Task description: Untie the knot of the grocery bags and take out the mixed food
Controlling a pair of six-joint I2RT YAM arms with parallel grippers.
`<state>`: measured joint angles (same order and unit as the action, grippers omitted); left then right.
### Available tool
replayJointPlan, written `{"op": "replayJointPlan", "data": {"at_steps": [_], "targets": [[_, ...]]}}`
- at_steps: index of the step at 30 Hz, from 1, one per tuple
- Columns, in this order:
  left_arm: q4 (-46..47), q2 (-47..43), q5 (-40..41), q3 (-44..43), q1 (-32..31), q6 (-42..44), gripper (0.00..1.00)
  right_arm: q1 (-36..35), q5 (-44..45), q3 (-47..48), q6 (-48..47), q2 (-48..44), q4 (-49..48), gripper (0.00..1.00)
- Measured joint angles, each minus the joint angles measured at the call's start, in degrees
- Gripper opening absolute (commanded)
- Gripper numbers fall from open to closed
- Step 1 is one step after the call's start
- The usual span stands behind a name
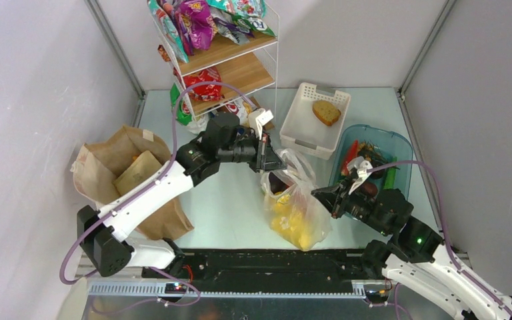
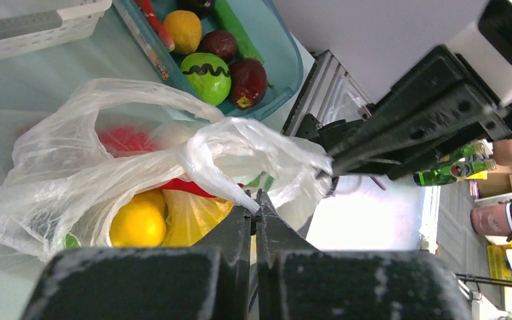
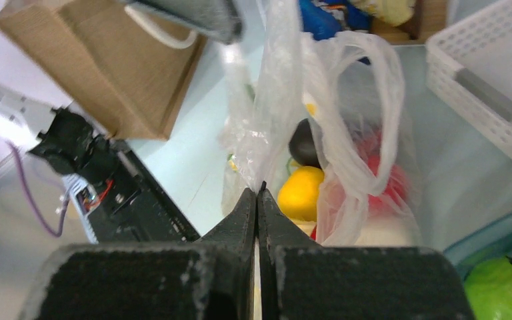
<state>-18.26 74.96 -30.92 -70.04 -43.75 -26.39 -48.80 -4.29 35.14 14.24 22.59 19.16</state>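
The clear plastic grocery bag point(image 1: 298, 212) stands mid-table. Inside it are yellow fruits point(image 2: 137, 223), something red point(image 2: 125, 140) and a dark eggplant point(image 3: 305, 142). Its handles bunch into a twisted knot point(image 2: 237, 150). My left gripper point(image 2: 259, 199) is shut on a strip of the bag's film just below that knot. My right gripper point(image 3: 259, 189) is shut on another strip of the same bag's top, pulled taut, and its black fingers point(image 2: 373, 143) reach in from the opposite side. The brown paper bag point(image 1: 123, 177) lies open at the far left, beside the left arm.
A white slatted basket point(image 1: 305, 113) holding a bread slice point(image 1: 326, 112) sits behind the plastic bag. A blue-tinted tub point(image 1: 400, 150) of produce is at the right, under the right arm. A wire-and-wood shelf point(image 1: 237, 70) with snack packets stands at the back.
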Motion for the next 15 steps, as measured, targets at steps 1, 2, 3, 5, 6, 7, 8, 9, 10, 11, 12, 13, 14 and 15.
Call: {"op": "replayJointPlan", "data": {"at_steps": [1, 2, 3, 5, 6, 7, 8, 9, 10, 11, 12, 13, 14, 15], "targets": [[0.13, -0.2, -0.37, 0.0, 0.0, 0.2, 0.0, 0.02, 1.95, 0.0, 0.46, -0.13, 0.24, 0.0], [0.2, -0.57, -0.85, 0.0, -0.02, 0.68, 0.0, 0.07, 4.02, 0.0, 1.03, -0.37, 0.57, 0.01], [0.2, -1.05, -1.33, 0.0, -0.07, 1.27, 0.0, 0.17, 6.01, 0.0, 1.66, -0.57, 0.79, 0.04], [0.22, -2.27, -2.58, 0.02, -0.35, 2.56, 0.0, 0.66, 9.03, 0.0, 2.86, -0.87, 1.07, 0.1], [0.31, -3.1, -3.3, 0.09, -0.76, 3.28, 0.0, 1.05, 10.34, 0.04, 3.76, -1.05, 1.11, 0.15], [0.44, -3.96, -4.04, 0.24, -1.2, 4.15, 0.0, 1.38, 11.26, 0.13, 4.42, -1.14, 1.18, 0.18], [0.5, -4.61, -4.46, 0.39, -1.66, 4.79, 0.0, 1.62, 11.98, 0.33, 4.92, -1.18, 1.51, 0.27], [0.66, -5.33, -4.98, 0.59, -2.21, 5.62, 0.0, 2.01, 12.72, 0.68, 5.38, -1.18, 2.25, 0.32], [0.66, -6.03, -5.42, 0.74, -2.73, 6.45, 0.0, 2.36, 12.98, 1.05, 5.79, -1.18, 2.91, 0.44], [0.68, -6.47, -5.64, 0.79, -3.1, 7.1, 0.0, 2.62, 12.96, 1.55, 5.92, -1.11, 3.67, 0.49], [0.83, -6.93, -5.92, 0.83, -3.63, 7.74, 0.0, 2.82, 12.61, 2.23, 6.01, -1.05, 4.28, 0.6], [0.85, -7.28, -6.14, 0.83, -4.02, 8.41, 0.0, 2.91, 12.22, 3.08, 5.7, -0.9, 4.92, 0.65], [1.01, -7.54, -6.51, 0.83, -4.33, 8.87, 0.0, 2.95, 11.28, 4.07, 5.51, -0.7, 5.38, 0.75], [1.07, -7.72, -6.82, 0.83, -4.66, 9.14, 0.0, 2.99, 10.36, 5.16, 5.14, -0.42, 5.68, 0.78]]}}
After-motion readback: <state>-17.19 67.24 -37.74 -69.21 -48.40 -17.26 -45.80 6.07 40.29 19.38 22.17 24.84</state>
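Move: The grocery bag's top film is already pinched by both hands. Its body hangs about 10 cm back and 6 cm right of the left hand, some 18 cm below, and from the right hand about 4 cm back and 3 cm left, some 15 cm below. From the right hand, the white basket lies some 30 cm ahead and 5 cm right, the teal basket about 12 cm ahead and 24 cm right, both some 20 cm below. The bag's top film stays pinched in the left hand, which draws it about 6 cm back towards the robot and 4.5 cm up, turning clockwise. The right hand swings forward and right about 4 cm, away from the bag, turning some 15 degrees clockwise, then opens wide, giving up its pinch on the film, and rises about 2 cm. ##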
